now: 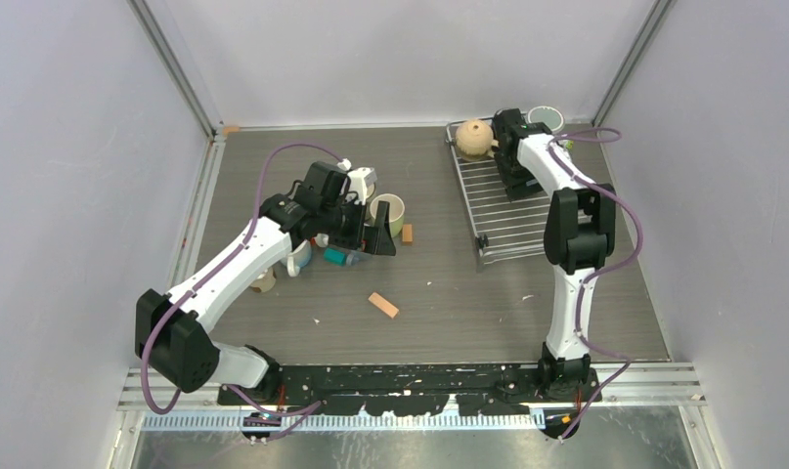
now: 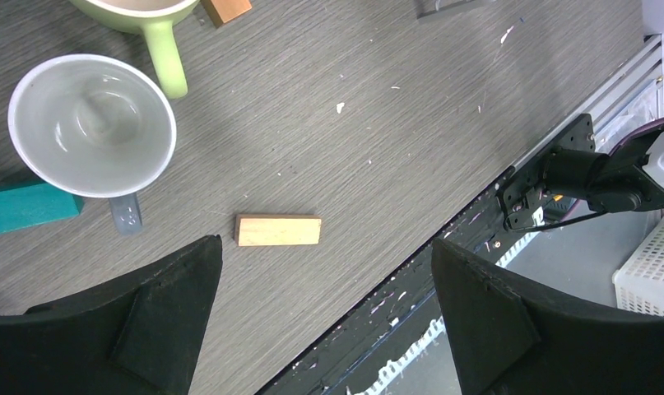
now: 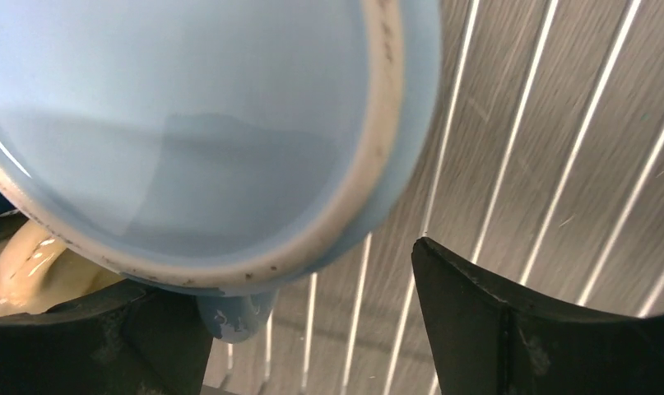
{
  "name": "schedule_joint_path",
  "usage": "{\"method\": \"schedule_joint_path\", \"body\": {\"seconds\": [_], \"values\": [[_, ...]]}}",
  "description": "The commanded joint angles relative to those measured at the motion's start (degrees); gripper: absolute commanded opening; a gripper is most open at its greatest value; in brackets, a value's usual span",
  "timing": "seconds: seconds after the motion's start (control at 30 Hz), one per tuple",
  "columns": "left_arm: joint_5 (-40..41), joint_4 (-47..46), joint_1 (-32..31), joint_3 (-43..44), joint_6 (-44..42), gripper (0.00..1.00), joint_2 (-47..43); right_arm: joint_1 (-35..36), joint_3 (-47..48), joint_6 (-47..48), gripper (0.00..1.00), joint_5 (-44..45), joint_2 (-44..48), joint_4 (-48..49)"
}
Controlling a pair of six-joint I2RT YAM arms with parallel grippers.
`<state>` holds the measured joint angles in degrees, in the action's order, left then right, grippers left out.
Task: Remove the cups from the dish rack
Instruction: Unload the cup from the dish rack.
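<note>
The dish rack point(image 1: 498, 210), a silver wire grid, lies at the right of the table. A tan cup point(image 1: 475, 137) sits on its far left corner. My right gripper point(image 1: 510, 147) hangs over the rack's far end. In the right wrist view a light blue cup point(image 3: 188, 123) fills the upper left, over the rack's wires point(image 3: 485, 164). Its handle point(image 3: 234, 317) hangs between the jaws, close to the left finger. My right gripper point(image 3: 304, 284) is open, the right finger clear of the cup. My left gripper point(image 2: 326, 247) is open with nothing in it, above the table.
Under the left arm stand a white cup point(image 2: 90, 123) and a lime green cup point(image 2: 160, 37). A teal block point(image 2: 28, 206) and a wooden block point(image 2: 277, 230) lie beside them. The light blue cup point(image 1: 547, 118) stands at the rack's far end by the back wall.
</note>
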<state>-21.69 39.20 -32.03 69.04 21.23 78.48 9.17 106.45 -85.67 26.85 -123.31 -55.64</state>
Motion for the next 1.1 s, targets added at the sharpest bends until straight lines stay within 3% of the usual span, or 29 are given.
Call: {"method": "schedule_joint_path", "body": {"seconds": [0.0,0.37,0.57,1.07], "values": [[-0.7,-2.2,-0.2,-0.1,0.5,1.0,-1.3,-3.6,-1.7,11.5,0.85,-0.7,4.2,0.5],[-0.4,-2.2,-0.2,0.0,0.5,1.0,-1.1,-7.5,-4.6,30.1,0.76,-8.8,4.6,9.6],[-0.3,-2.1,-0.2,0.0,0.5,1.0,-1.0,-7.7,-3.4,39.5,0.73,-6.6,3.7,11.0],[-0.3,-2.1,-0.2,0.0,0.5,1.0,-0.7,-7.5,-11.0,44.1,0.58,-0.6,6.3,21.4]]}}
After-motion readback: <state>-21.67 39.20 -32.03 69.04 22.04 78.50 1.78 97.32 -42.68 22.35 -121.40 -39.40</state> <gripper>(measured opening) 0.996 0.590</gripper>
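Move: The blue cup, upside down on the rack, sits about 3 cm ahead of my right hand and 7 cm to its right, its middle roughly 2 cm below. The beige cup stands about 13 cm ahead and 12 cm to the left, the navy cup 17 cm ahead and 3 cm left, the grey-green cup 18 cm ahead and 8 cm right. From my left hand the blue cup is some 26 cm forward, 45 cm right and 12 cm lower. I swing my right hand about 6 cm to the right over the rack to bring it squarely up to the blue cup, turning it some 30 degrees counter-clockwise so the handle comes between my fingers. Near the end I also sink a couple of centimetres beside the cup, closing the fingers partway around its handle, with no firm grip shown yet. ##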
